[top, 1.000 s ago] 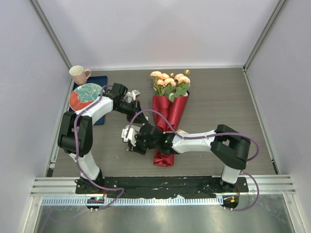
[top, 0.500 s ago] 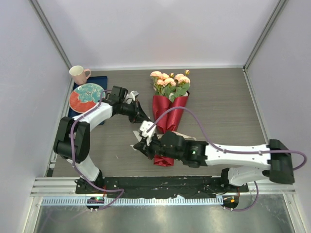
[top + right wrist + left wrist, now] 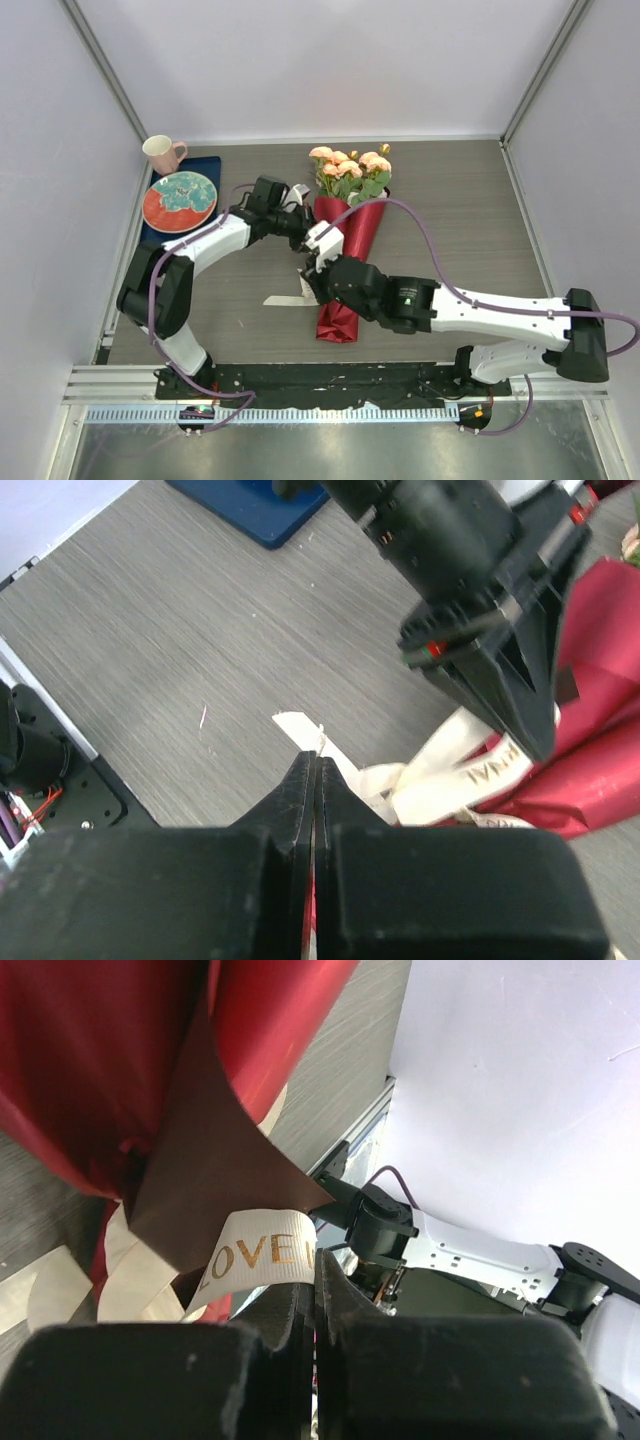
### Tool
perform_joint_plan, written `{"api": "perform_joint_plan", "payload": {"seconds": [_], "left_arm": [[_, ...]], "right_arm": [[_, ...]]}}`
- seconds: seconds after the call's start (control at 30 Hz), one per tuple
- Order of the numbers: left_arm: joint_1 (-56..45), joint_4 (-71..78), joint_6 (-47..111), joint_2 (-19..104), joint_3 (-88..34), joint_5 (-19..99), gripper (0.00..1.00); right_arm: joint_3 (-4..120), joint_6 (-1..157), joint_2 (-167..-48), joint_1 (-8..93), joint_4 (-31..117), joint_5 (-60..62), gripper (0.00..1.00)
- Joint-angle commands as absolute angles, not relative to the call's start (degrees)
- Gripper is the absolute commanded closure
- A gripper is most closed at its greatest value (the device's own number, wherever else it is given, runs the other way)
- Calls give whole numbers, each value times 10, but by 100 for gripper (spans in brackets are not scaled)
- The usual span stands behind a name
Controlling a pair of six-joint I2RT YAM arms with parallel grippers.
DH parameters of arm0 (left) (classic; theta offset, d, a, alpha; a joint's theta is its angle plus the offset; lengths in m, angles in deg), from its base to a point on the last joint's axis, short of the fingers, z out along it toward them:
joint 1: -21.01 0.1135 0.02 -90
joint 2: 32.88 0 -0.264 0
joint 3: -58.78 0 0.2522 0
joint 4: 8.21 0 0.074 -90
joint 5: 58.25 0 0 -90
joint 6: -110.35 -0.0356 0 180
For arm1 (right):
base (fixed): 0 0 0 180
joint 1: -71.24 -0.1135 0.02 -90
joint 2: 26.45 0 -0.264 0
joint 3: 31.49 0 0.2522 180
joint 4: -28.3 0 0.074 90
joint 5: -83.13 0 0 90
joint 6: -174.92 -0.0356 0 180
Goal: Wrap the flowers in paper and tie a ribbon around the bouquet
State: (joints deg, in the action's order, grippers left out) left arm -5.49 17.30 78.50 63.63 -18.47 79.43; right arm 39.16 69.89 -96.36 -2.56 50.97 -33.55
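Observation:
The bouquet lies in the middle of the table, pink-peach flowers (image 3: 350, 168) at the far end and red paper (image 3: 340, 300) coned round the stems. A cream ribbon (image 3: 285, 298) trails from the cone's left side onto the table. My left gripper (image 3: 305, 235) sits against the cone's left edge; in the left wrist view it (image 3: 315, 1260) is shut on a ribbon (image 3: 262, 1250) strip with gold lettering, under the paper (image 3: 90, 1070). My right gripper (image 3: 318, 278) hovers just in front of it, its jaws (image 3: 314, 760) shut with the ribbon's loose end (image 3: 297, 724) coming out at their tip.
At the back left, a pink mug (image 3: 163, 153) and a red and teal plate (image 3: 180, 200) rest by a dark blue tray (image 3: 207, 166). Grey walls enclose the table on three sides. The arm bases and a black rail run along the near edge.
The left gripper moved right to the cone's edge and stayed shut on the ribbon. The right arm stretched out and carried its gripper right and further back, toward the cone.

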Motion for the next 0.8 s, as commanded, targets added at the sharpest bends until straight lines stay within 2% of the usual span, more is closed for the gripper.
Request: {"api": "perform_joint_plan", "payload": {"seconds": [0.0, 0.17, 0.37, 0.67, 0.77], "left_arm": [[-63, 140, 801, 646, -218, 784, 99], [-61, 158, 784, 668, -223, 775, 100], [-52, 185, 757, 689, -235, 743, 100], [-24, 178, 759, 700, -232, 733, 100], [-20, 177, 759, 704, -231, 731, 100]], "right_arm": [[473, 727, -1023, -9, 464, -283, 100], [596, 745, -1092, -22, 503, -235, 100], [623, 747, -1062, -72, 565, -329, 100], [499, 600, -929, -51, 702, -527, 100], [443, 482, -885, 44, 786, -519, 100]]}}
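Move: The right hand hangs some 18 cm above the ribbon gathered round the bouquet's neck, which lies about 5 cm ahead and 3 cm to its right. The loose ribbon tail is on the table, about 2 cm back and 5 cm left of that hand; the paper's lower end is roughly 7 cm back and 7 cm right. From the left hand, the gathered ribbon is about 5 cm back, neither left nor right, and 12 cm down. Still pinching the ribbon by its "LOVE" lettering, the left hand eases about 4 cm forward and as much down, over the paper. The shut right hand, a sliver of ribbon at its tips, swings some 8 cm left while rising, then sweeps back right past its start, turning clockwise and ending about 6 cm higher, away from the gathered ribbon. ##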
